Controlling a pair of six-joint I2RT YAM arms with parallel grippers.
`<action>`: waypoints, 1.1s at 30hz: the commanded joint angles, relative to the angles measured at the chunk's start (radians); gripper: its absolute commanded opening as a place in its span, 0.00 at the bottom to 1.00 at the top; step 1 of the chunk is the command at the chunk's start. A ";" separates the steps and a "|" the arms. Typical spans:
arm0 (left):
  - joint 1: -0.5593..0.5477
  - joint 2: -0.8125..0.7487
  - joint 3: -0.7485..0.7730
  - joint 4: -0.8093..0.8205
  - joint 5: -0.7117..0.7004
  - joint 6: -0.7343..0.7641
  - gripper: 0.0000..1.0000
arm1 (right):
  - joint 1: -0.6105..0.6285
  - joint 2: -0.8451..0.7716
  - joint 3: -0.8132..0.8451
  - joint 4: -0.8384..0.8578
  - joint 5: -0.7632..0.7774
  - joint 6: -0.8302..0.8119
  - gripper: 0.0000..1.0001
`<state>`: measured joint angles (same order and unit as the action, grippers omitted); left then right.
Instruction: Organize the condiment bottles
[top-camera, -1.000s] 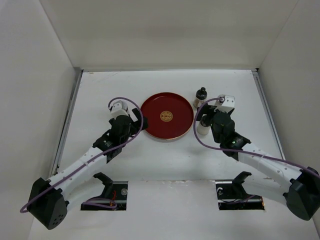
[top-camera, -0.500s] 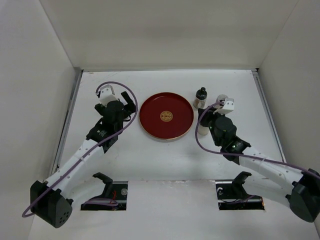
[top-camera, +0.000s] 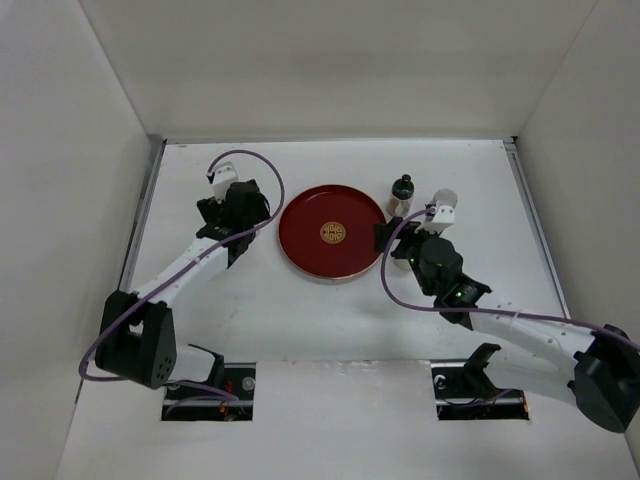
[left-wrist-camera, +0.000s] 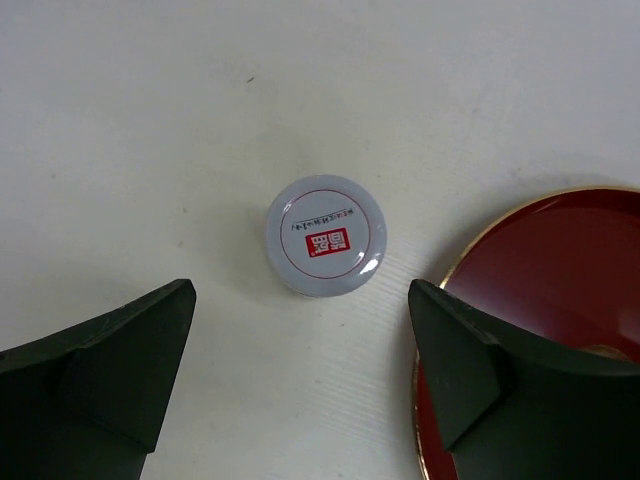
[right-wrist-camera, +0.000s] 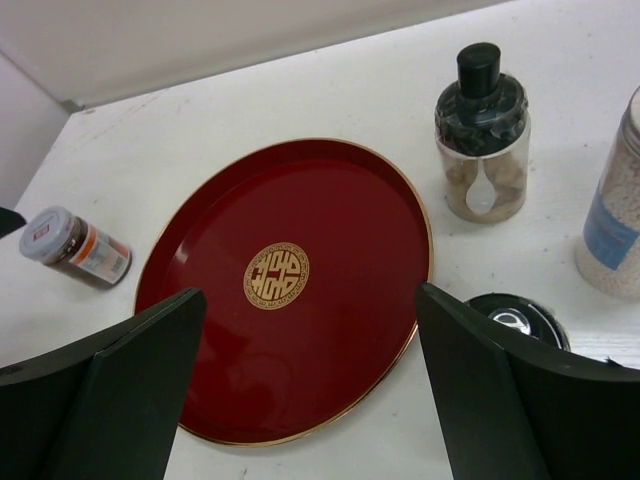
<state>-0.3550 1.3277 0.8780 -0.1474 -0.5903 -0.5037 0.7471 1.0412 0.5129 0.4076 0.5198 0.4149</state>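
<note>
The dark jar with a pale lid (left-wrist-camera: 325, 235) stands just left of the red tray (left-wrist-camera: 560, 270). My left gripper (left-wrist-camera: 300, 320) is open and empty right above it, with the jar just ahead of the fingertips. In the top view my left gripper (top-camera: 243, 212) hides that jar. My right gripper (right-wrist-camera: 310, 300) is open and empty over the tray's near right part (right-wrist-camera: 330, 200). The pale black-capped bottle (right-wrist-camera: 482, 135), the white cylinder (right-wrist-camera: 610, 220) and the dark-lidded jar (right-wrist-camera: 518, 318) stand right of the tray. The jar is close beside my right finger.
The tray (top-camera: 310, 245) lies mid-table between the two arms, with nothing on it. The black-capped bottle (top-camera: 401, 193) and the white cylinder (top-camera: 444, 200) stand behind my right gripper (top-camera: 395, 245). White walls close in the table at the back and sides.
My left arm has swung away from the tray's left front toward the back, ending over the pale-lidded jar. My right gripper has shifted slightly left toward the tray. Both stay open.
</note>
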 joint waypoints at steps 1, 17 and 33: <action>0.026 0.051 0.059 0.092 0.004 0.028 0.89 | 0.008 0.022 0.013 0.074 -0.018 -0.004 0.92; 0.037 0.291 0.145 0.166 0.017 0.022 0.62 | 0.011 0.083 0.026 0.089 -0.032 -0.013 0.93; -0.037 0.030 0.191 0.151 -0.011 0.016 0.31 | 0.008 0.082 0.018 0.092 -0.032 -0.002 0.94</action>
<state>-0.3397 1.4555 0.9821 -0.0940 -0.5808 -0.5007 0.7479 1.1393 0.5129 0.4355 0.4965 0.4145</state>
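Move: The grey-lidded condiment bottle stands upright about 5 cm ahead of the left hand, level with it sideways, its middle some 8 cm lower. The red tray's centre is some 23 cm to that hand's right and 4 cm nearer the base, on the table about 12 cm below. From the right hand this bottle lies roughly 35 cm to the left, 12 cm farther out and 12 cm lower. The left fingers pinch the grey-lidded bottle from either side near its lid: open, they reach about 5 cm forward and as much down around it, narrow until they stop on it, then lift it some 6 cm with a slight draw back. The right hand, empty and open, sinks about 3 cm beside the tray. ##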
